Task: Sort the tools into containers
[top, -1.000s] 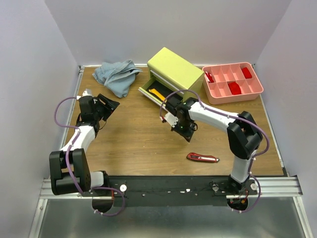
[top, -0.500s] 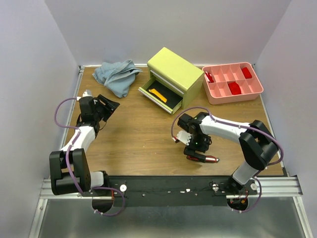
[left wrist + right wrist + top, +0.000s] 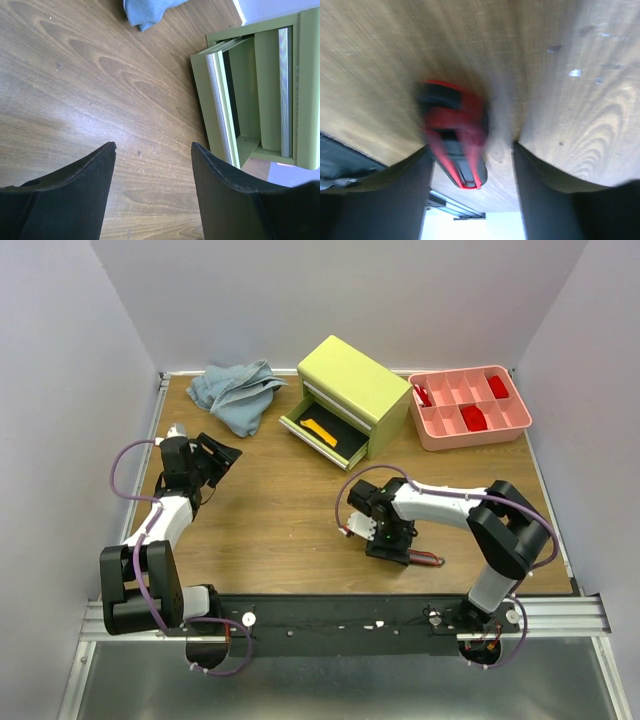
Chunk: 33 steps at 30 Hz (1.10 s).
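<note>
A red-black utility knife (image 3: 422,559) lies on the wooden table near its front edge. My right gripper (image 3: 390,543) hangs open right over the knife's left end. In the right wrist view the blurred knife (image 3: 454,131) sits between the spread fingers, closer to the left finger (image 3: 395,190). The yellow-green chest (image 3: 357,379) stands at the back, its bottom drawer (image 3: 345,452) pulled out. A yellow utility knife (image 3: 318,430) lies inside that drawer. My left gripper (image 3: 216,454) is open and empty at the left, facing the chest (image 3: 306,85) and its open drawer (image 3: 218,100).
A blue-grey cloth (image 3: 236,392) is bunched at the back left, its corner (image 3: 147,10) showing in the left wrist view. A pink divided tray (image 3: 478,438) with red items stands right of the chest. Walls close in the table on three sides.
My right arm moved a little from in front of the open drawer down to the red-black knife at the front, and its gripper opened. The left arm has not moved.
</note>
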Available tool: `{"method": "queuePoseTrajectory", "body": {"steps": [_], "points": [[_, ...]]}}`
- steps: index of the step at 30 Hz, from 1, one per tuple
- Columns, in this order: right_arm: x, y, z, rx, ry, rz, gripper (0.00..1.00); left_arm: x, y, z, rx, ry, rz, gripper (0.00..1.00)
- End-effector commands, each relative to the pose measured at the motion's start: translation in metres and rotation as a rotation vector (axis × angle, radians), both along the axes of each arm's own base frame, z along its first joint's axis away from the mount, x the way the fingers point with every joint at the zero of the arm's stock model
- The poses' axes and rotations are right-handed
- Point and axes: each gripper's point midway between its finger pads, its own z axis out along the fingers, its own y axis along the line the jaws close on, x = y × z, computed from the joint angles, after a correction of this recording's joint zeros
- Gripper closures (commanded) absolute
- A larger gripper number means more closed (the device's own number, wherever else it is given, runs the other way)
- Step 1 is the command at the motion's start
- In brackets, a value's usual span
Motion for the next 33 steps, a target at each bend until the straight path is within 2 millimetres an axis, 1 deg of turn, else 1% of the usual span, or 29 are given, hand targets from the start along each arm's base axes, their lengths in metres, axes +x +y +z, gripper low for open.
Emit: {"method": "queuePoseTrajectory", "body": {"steps": [1, 2, 4, 5, 6, 7, 9, 10, 11, 12, 13, 14, 15, 16, 17, 18, 19, 20, 21, 22, 23, 24, 25, 26, 27, 28, 30, 31, 33], "points": [[0.006, 0.003, -0.028, 0.024, -0.031, 0.044, 0.39, -0.004, 0.009, 0.002, 0.026, -0.019, 0.030, 0.30], [0.007, 0.004, -0.027, 0.030, -0.032, 0.045, 0.52, -0.004, 0.009, 0.002, 0.026, -0.021, 0.031, 0.29], [0.010, 0.013, -0.021, 0.051, -0.026, 0.048, 0.62, -0.005, 0.009, 0.002, 0.023, -0.019, 0.032, 0.29], [0.014, 0.018, -0.016, 0.060, -0.032, 0.051, 0.69, -0.005, 0.010, 0.003, 0.023, -0.021, 0.032, 0.29], [0.017, 0.024, -0.009, 0.080, -0.029, 0.051, 0.71, -0.005, 0.010, 0.003, 0.022, -0.016, 0.033, 0.29], [0.027, 0.039, 0.010, 0.112, -0.044, 0.065, 0.73, -0.004, 0.010, 0.004, 0.021, -0.019, 0.032, 0.29], [0.033, 0.061, 0.035, 0.195, -0.037, 0.066, 0.78, -0.002, 0.010, 0.006, 0.016, -0.019, 0.030, 0.29], [0.035, 0.068, 0.051, 0.214, -0.022, 0.071, 0.80, -0.002, 0.009, 0.006, 0.014, -0.019, 0.026, 0.29], [0.051, 0.091, 0.079, 0.292, -0.066, 0.072, 0.81, -0.001, 0.009, 0.004, 0.010, -0.014, 0.027, 0.29], [0.056, 0.104, 0.093, 0.335, -0.063, 0.069, 0.82, 0.001, 0.009, 0.007, 0.007, -0.019, 0.028, 0.29], [0.056, 0.107, 0.104, 0.335, -0.050, 0.061, 0.82, 0.002, 0.009, 0.007, 0.005, -0.019, 0.027, 0.30], [0.072, 0.126, 0.132, 0.401, -0.106, 0.068, 0.82, 0.002, 0.008, 0.007, 0.000, -0.016, 0.021, 0.29], [0.080, 0.131, 0.141, 0.410, -0.133, 0.065, 0.82, 0.004, 0.007, 0.011, -0.003, -0.016, 0.019, 0.29], [0.090, 0.137, 0.141, 0.407, -0.147, 0.064, 0.82, 0.004, 0.007, 0.012, -0.003, -0.016, 0.014, 0.29], [0.103, 0.143, 0.149, 0.425, -0.190, 0.065, 0.82, 0.004, 0.006, 0.013, -0.001, -0.014, 0.009, 0.29], [0.125, 0.148, 0.162, 0.435, -0.267, 0.053, 0.82, 0.005, 0.006, 0.016, 0.002, -0.010, 0.001, 0.29], [0.144, 0.155, 0.159, 0.441, -0.310, 0.043, 0.82, 0.004, 0.005, 0.016, 0.012, -0.009, -0.014, 0.29], [0.158, 0.159, 0.159, 0.441, -0.341, 0.030, 0.82, 0.004, 0.004, 0.017, 0.020, -0.010, -0.026, 0.30], [0.180, 0.163, 0.172, 0.470, -0.399, 0.004, 0.82, 0.004, 0.002, 0.019, 0.022, -0.009, -0.046, 0.29], [0.196, 0.165, 0.175, 0.476, -0.448, -0.017, 0.82, 0.004, 0.001, 0.019, 0.028, -0.010, -0.060, 0.30], [0.210, 0.171, 0.160, 0.463, -0.448, -0.029, 0.83, 0.003, 0.000, 0.017, 0.044, -0.008, -0.080, 0.29], [0.224, 0.171, 0.162, 0.464, -0.483, -0.045, 0.83, 0.003, 0.000, 0.014, 0.046, -0.001, -0.088, 0.30], [0.241, 0.181, 0.169, 0.499, -0.536, -0.044, 0.83, 0.003, -0.001, 0.014, 0.049, 0.000, -0.097, 0.30], [0.252, 0.185, 0.161, 0.501, -0.555, -0.048, 0.84, 0.003, -0.001, 0.011, 0.062, 0.001, -0.109, 0.30], [0.265, 0.184, 0.161, 0.508, -0.588, -0.060, 0.85, 0.003, -0.001, 0.012, 0.071, -0.006, -0.115, 0.30], [0.279, 0.191, 0.167, 0.546, -0.640, -0.064, 0.85, 0.003, -0.001, 0.011, 0.078, -0.010, -0.124, 0.30], [0.297, 0.190, 0.162, 0.554, -0.679, -0.077, 0.85, 0.003, -0.001, 0.011, 0.113, -0.021, -0.150, 0.30], [0.310, 0.193, 0.167, 0.581, -0.726, -0.086, 0.85, 0.003, -0.001, 0.011, 0.120, -0.025, -0.157, 0.30], [0.325, 0.188, 0.164, 0.582, -0.770, -0.109, 0.86, 0.002, -0.002, 0.011, 0.131, -0.031, -0.174, 0.30]]}}
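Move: The red utility knife lies between my right hand's open fingers, its middle about 2 cm to the right at fingertip height. The open drawer it belongs in is some 32 cm ahead and 18 cm left, about 3 cm higher; the yellow cutter inside lies about 32 cm ahead and 20 cm left. The green cabinet's middle is about 43 cm ahead, 10 cm left. From my left hand, the red knife is roughly 21 cm back, 45 cm right and 12 cm below. I close my right fingers on the red knife and pinch it, then lift it off the table, up nearly 19 cm while swinging left, and carry it forward about 27 cm in all to the open drawer. My fingers tilt some 40 degrees to point forward and left, and on the last stretch I sink about 6 cm towards the drawer, keeping the grip. ##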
